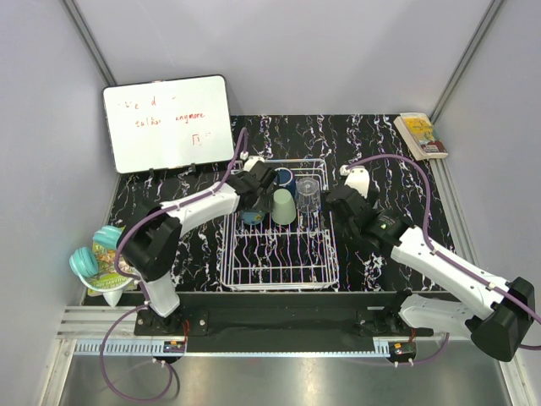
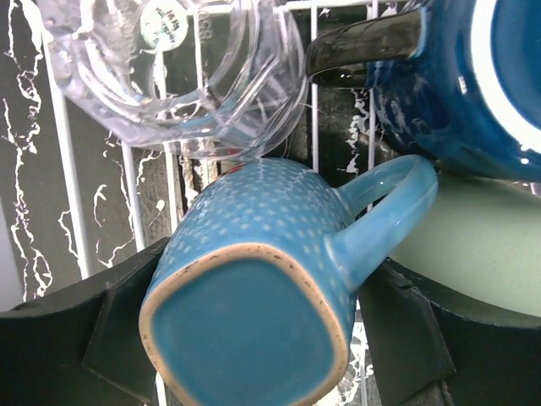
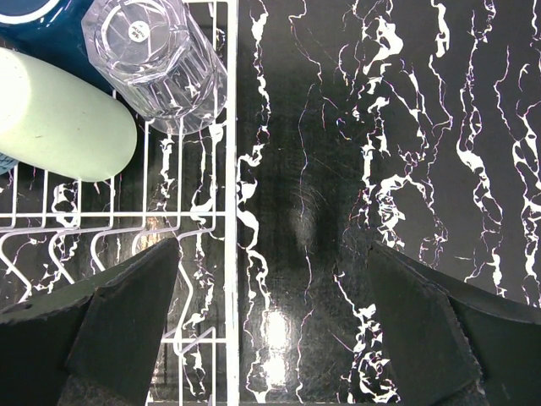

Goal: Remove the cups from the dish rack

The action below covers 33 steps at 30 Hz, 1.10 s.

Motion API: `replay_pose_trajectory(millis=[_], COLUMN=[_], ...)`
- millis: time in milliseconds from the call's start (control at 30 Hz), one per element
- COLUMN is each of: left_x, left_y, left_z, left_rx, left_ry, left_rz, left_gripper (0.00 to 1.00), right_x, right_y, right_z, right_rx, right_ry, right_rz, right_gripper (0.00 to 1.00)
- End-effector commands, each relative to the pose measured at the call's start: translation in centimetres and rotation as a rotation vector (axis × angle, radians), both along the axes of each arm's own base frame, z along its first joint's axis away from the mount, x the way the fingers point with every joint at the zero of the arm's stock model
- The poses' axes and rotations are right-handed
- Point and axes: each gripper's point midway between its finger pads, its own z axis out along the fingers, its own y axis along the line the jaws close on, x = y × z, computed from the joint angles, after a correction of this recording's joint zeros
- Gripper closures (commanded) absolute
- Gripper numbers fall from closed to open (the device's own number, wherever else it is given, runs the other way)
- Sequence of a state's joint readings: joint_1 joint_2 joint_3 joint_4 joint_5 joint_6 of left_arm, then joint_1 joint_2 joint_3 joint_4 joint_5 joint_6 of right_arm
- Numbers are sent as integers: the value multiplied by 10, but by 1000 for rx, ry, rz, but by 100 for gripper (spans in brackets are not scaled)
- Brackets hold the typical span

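The white wire dish rack (image 1: 279,262) sits mid-table. My left gripper (image 1: 254,201) is around the upturned light blue mug (image 2: 254,288) in the rack's far left, with one finger on either side of the mug. A clear glass (image 2: 169,68) lies just beyond the mug. The navy mug (image 1: 285,179), pale green tumbler (image 1: 284,206) and another clear glass (image 1: 309,188) stand beside it. My right gripper (image 3: 275,321) is open and empty over the rack's right rim (image 3: 226,254).
A whiteboard (image 1: 169,123) leans at the back left. A book (image 1: 420,135) lies at the back right. Turquoise ribbed round things (image 1: 93,254) sit off the table's left edge. Black marbled tabletop (image 3: 380,127) shows to the right of the rack.
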<state>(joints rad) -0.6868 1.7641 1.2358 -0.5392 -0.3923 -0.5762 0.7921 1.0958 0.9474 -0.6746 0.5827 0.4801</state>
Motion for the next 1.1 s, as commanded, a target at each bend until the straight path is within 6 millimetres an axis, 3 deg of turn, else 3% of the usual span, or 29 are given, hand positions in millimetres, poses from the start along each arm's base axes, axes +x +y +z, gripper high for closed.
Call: replay_pose_trajectory(millis=[0,33,300,633,900,1067], left_x=[3,4,5,0,-18,-30], left_y=[9,10,20,8,-29,-57], left_z=[23,27,66,147,179,215], left_rx=[0,1,7,-144,-370,-566], left_ry=[-68,-78,-166,-292,-312,-394], left_rz=[14,17,10,-72,-221,-346], left_gripper=[90,100,100,100,100,100], right_x=[2,2,3,6,4,1], right_y=[6,6,6,9,12,20], right_z=[7,7,12,28,50,68], right_rx=[50,51,55,90,153,253], right_ry=[-31,-32,-44,-74,-122,-167], right_rz=[-9,-9,-6,-7,16,45], right_gripper=[0,0,0,0,0,0])
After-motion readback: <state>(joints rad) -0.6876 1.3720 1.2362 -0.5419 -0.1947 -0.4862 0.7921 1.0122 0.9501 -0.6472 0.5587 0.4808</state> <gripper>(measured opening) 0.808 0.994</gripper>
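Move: The light-blue mug is already held between the left hand's fingers, its middle about 1 cm ahead and 2 cm below. At much that height, from the left hand, the green cup is about 8 cm right and 1 cm ahead, the dark-blue mug 8 cm right and 8 cm ahead, and the near clear glass 3 cm left and 8 cm ahead. From the right hand, the light-blue mug is roughly 24 cm left, 8 cm ahead and 12 cm below. The light-blue mug, still pinched by its sides, is eased left and slightly back by the left hand, then lifted about 14 cm out of the rack, swinging right late in the climb. The left wrist tips the fingers up, turns clockwise and drops its left side, some 15 degrees. The right hand, open and empty, rises a couple of centimetres at the end. ##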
